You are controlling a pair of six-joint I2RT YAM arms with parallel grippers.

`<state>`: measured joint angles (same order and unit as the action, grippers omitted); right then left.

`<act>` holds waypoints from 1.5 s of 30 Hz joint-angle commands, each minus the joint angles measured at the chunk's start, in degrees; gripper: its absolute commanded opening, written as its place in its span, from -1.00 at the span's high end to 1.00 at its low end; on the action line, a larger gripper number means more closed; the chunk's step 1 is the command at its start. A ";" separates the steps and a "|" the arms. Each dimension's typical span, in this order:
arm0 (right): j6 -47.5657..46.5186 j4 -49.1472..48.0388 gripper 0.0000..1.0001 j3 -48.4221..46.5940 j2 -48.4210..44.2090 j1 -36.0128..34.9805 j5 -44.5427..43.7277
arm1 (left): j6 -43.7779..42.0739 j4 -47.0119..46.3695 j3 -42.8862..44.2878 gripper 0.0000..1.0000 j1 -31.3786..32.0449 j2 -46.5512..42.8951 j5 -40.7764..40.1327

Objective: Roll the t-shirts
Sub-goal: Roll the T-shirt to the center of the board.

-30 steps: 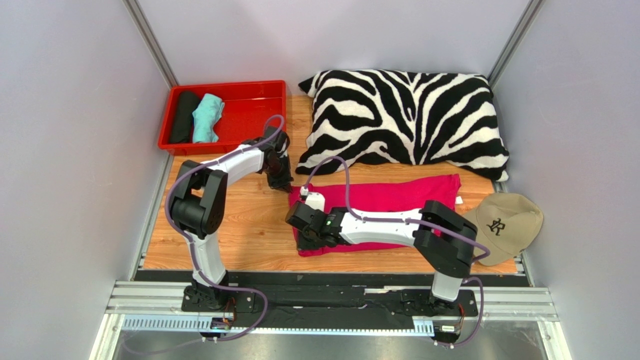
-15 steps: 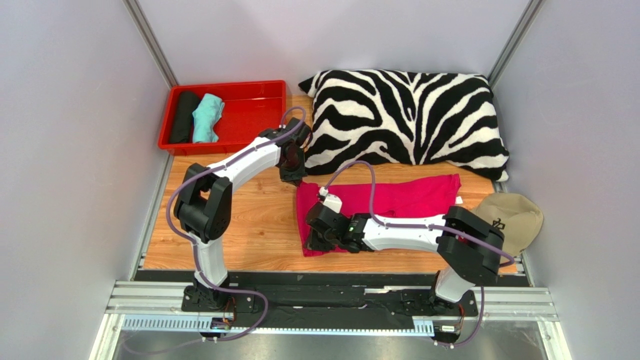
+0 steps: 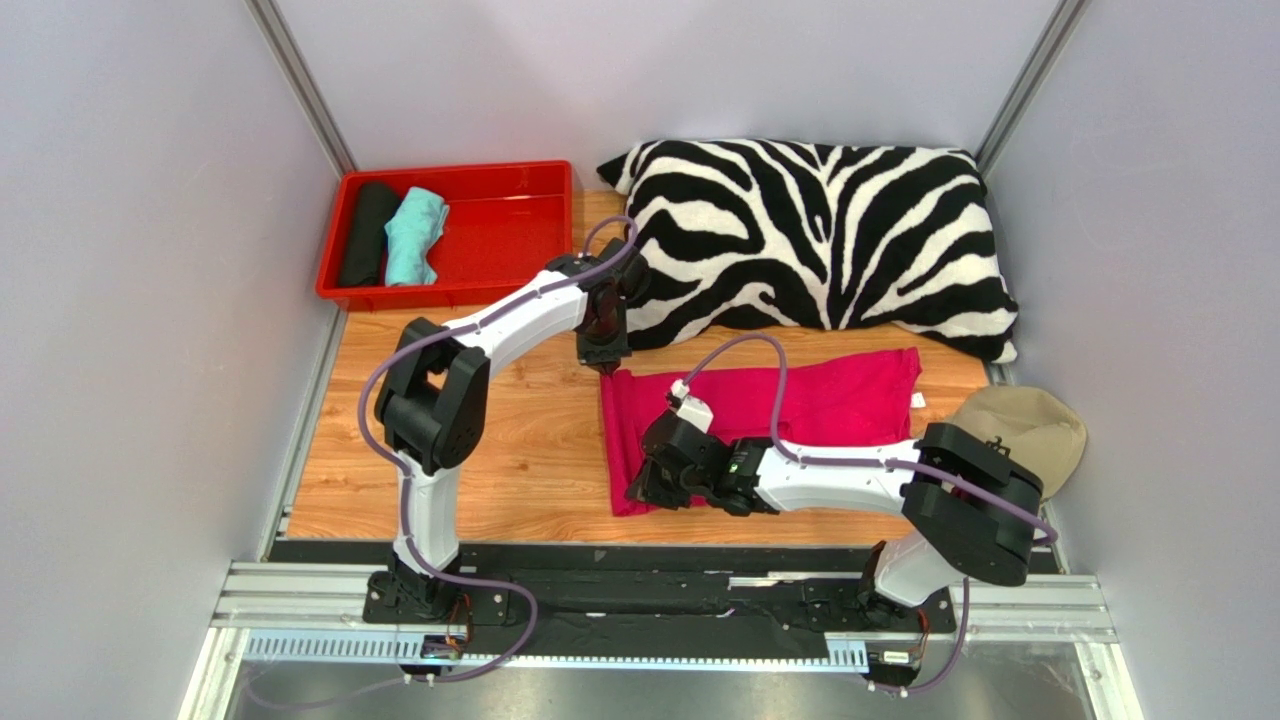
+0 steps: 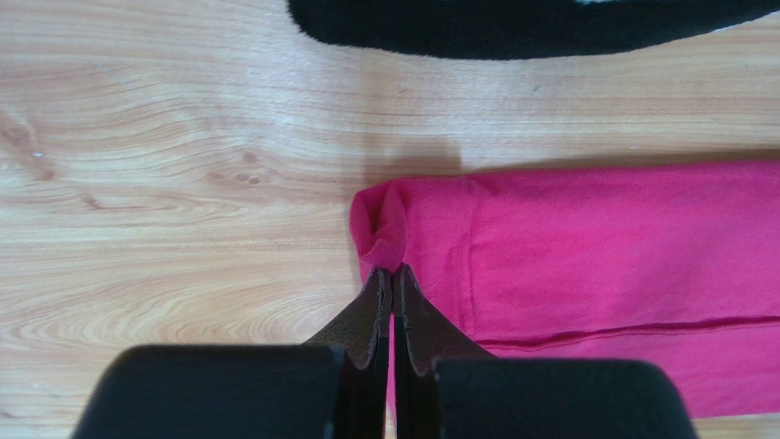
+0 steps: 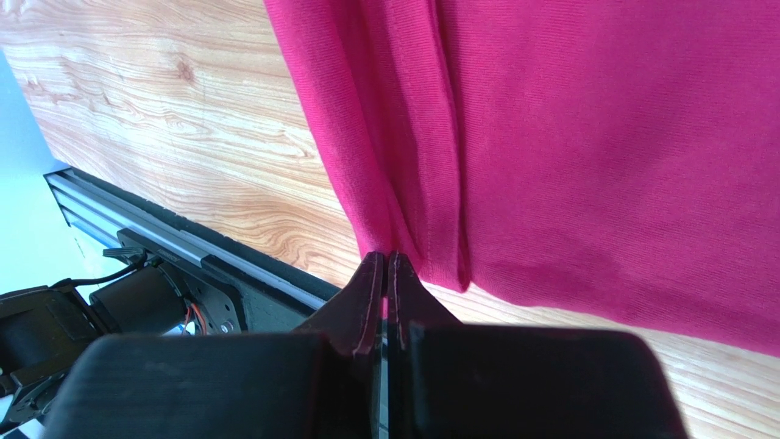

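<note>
A hot-pink t-shirt point(image 3: 819, 402) lies folded into a long strip on the wooden table, in front of the pillow. My left gripper point(image 3: 604, 360) is shut on the strip's far left corner point(image 4: 383, 233). My right gripper point(image 3: 643, 495) is shut on its near left corner point(image 5: 384, 240), close to the table's front edge. The left end of the shirt is lifted slightly between them. A black roll point(image 3: 365, 233) and a mint-green roll point(image 3: 413, 236) lie in the red tray point(image 3: 511, 225).
A zebra-striped pillow point(image 3: 812, 240) lies along the back, just behind the left gripper. A beige cap point(image 3: 1037, 428) sits at the right, partly hidden by the right arm's elbow. Bare wood point(image 3: 496, 450) lies left of the shirt.
Both grippers have moved right, holding the shirt's left end and pulling it over the table. The right arm's elbow now covers more of the cap.
</note>
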<state>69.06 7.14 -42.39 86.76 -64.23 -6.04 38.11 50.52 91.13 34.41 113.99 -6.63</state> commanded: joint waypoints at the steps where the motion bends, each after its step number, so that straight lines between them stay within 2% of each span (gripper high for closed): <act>1: 1.78 -2.13 1.00 2.22 -3.18 0.24 -0.99 | 1.18 0.54 3.87 1.00 1.53 1.84 -1.01; 16: 3.01 -1.51 0.98 5.74 -5.64 0.24 -2.22 | 1.44 1.16 8.36 1.00 3.91 6.76 -0.31; 27: -0.15 4.02 0.47 3.55 -7.31 -0.72 -5.64 | 1.62 1.60 9.32 1.00 4.26 9.49 -1.19; 28: -0.50 4.55 0.37 2.50 -7.05 -0.99 -6.34 | 1.71 1.94 9.50 1.00 4.35 9.67 -1.28; 31: -2.08 7.27 0.26 -0.05 -6.96 -1.95 -8.62 | 1.79 2.12 9.41 1.00 4.26 10.11 -1.45; 39: -5.33 12.11 0.21 -3.66 -8.80 -2.75 -13.29 | 2.15 2.30 9.41 1.00 4.35 10.37 -1.54; 45: -11.39 12.55 0.09 -8.58 -4.24 -2.40 -14.70 | 2.06 2.47 9.41 1.00 4.43 10.37 -1.72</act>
<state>62.76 19.62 -46.46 80.09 -66.70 -17.12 39.66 52.27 98.76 38.30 123.59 -7.01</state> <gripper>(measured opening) 0.443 0.008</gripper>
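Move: Each hand already pinches one end of the T-shirt's rolled left edge. The T-shirt's middle lies about 21 cm to the right of the left hand, 9 cm back and 5 cm below; the zebra pillow's middle is roughly 27 cm right and 17 cm ahead, the red bin's 21 cm left and 16 cm ahead. From the right hand, the T-shirt's middle is some 15 cm right, 8 cm ahead and 2 cm below. Carry the pinched rolled edge to the right, towards the T-shirt's middle, with both grippers: bring the left one about 3.5 cm right and 3 cm down onto the cloth, and keep it shut on the far end. Take the right one about 3 cm right and slightly down, then open it to let go of the near end and lift it roughly 3 cm, drawing forward as the fingers tip outward about 10 degrees. ##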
